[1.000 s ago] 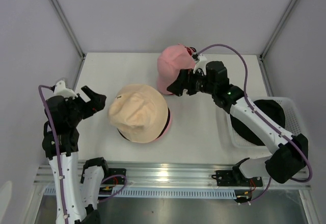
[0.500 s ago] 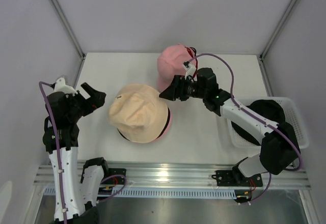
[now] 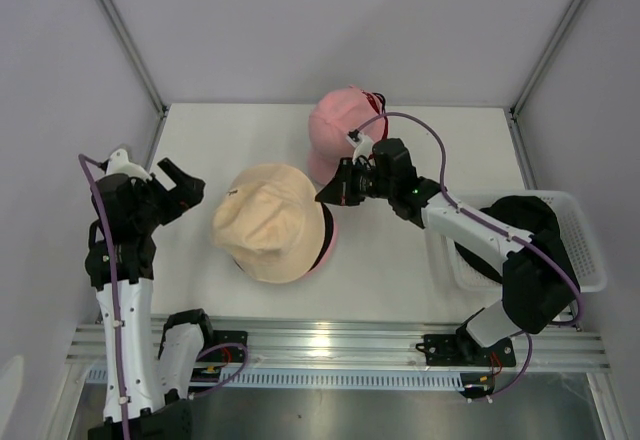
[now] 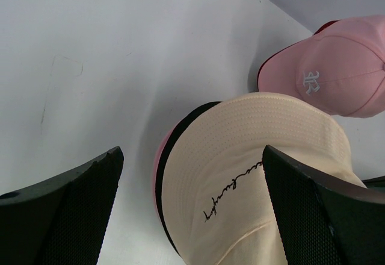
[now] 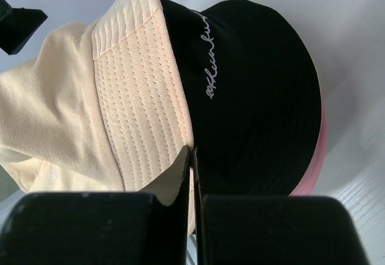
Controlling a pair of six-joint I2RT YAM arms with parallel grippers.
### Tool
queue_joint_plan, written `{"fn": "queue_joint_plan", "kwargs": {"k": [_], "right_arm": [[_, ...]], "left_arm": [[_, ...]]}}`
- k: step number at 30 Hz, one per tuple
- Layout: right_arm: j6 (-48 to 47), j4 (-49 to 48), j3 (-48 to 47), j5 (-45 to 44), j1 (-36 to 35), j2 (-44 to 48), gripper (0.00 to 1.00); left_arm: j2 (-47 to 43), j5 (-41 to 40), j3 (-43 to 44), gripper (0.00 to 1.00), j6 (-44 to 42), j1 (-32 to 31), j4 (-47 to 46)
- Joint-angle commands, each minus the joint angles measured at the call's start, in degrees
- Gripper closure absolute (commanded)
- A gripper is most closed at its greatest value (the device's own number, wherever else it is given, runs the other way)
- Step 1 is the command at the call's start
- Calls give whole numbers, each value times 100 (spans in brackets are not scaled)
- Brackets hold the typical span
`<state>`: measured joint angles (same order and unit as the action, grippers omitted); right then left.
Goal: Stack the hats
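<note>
A cream bucket hat (image 3: pixel 270 222) tops a pile on the table, over a black bucket hat (image 5: pixel 258 96) and a pink one whose rim (image 5: pixel 314 162) shows at the edge. My right gripper (image 3: pixel 325 195) is at the pile's right edge, its jaws pressed together on the cream hat's brim (image 5: pixel 144 114) where it meets the black hat. A pink baseball cap (image 3: pixel 335 130) sits behind, with a red edge (image 4: pixel 325 27) under it. My left gripper (image 3: pixel 180 188) hovers open to the left of the pile, the cream hat (image 4: pixel 252 156) between and beyond its fingers (image 4: pixel 72 205).
A white mesh basket (image 3: pixel 590 250) stands at the right with a black hat (image 3: pixel 520 220) in it. Bare white table lies left of the pile (image 4: pixel 90 66). Grey walls close in the back and sides.
My right gripper moved left from the pink cap to the pile's right edge and closed on the cream brim. The left arm barely shifted.
</note>
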<state>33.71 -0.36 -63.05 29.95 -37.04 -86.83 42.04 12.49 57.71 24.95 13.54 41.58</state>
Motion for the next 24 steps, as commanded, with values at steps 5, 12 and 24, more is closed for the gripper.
{"fn": "queue_joint_plan", "kwargs": {"k": [5, 12, 24], "right_arm": [[556, -552, 362, -622, 275, 131, 100], [900, -711, 697, -728, 390, -317, 100], [593, -228, 179, -605, 285, -809, 100]], "left_arm": [[155, -142, -408, 1, 632, 52, -379], [261, -63, -1007, 0, 1328, 52, -844], [93, 1825, -2027, 5, 1416, 43, -2944]]}}
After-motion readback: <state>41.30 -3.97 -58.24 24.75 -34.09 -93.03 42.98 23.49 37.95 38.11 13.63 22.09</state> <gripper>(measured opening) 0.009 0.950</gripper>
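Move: The right hand already holds the beige hat by its right brim; the black hat it is being laid on centres about 10 cm to its left, 2 cm ahead and 13 cm below, with the pink cap some 24 cm ahead, 5 cm to the right and also 13 cm below. From the open left hand, the beige hat's middle is roughly level fore and aft, 15 cm to the right and 12 cm below; the black hat is about 18 cm to the right, 1 cm ahead and 18 cm below. Keeping its pinch on the beige hat's right brim, the right hand lowers it about 7 cm towards the black hat, easing some 3 cm forward and 2 cm to the right as it sinks, while the wrist turns about 10 degrees clockwise. The left hand, fingers still wide open, drops about 8 cm and reaches a little forward, then swings some 3 cm right towards the beige hat's left side, rolling its left side down about 15 degrees. ##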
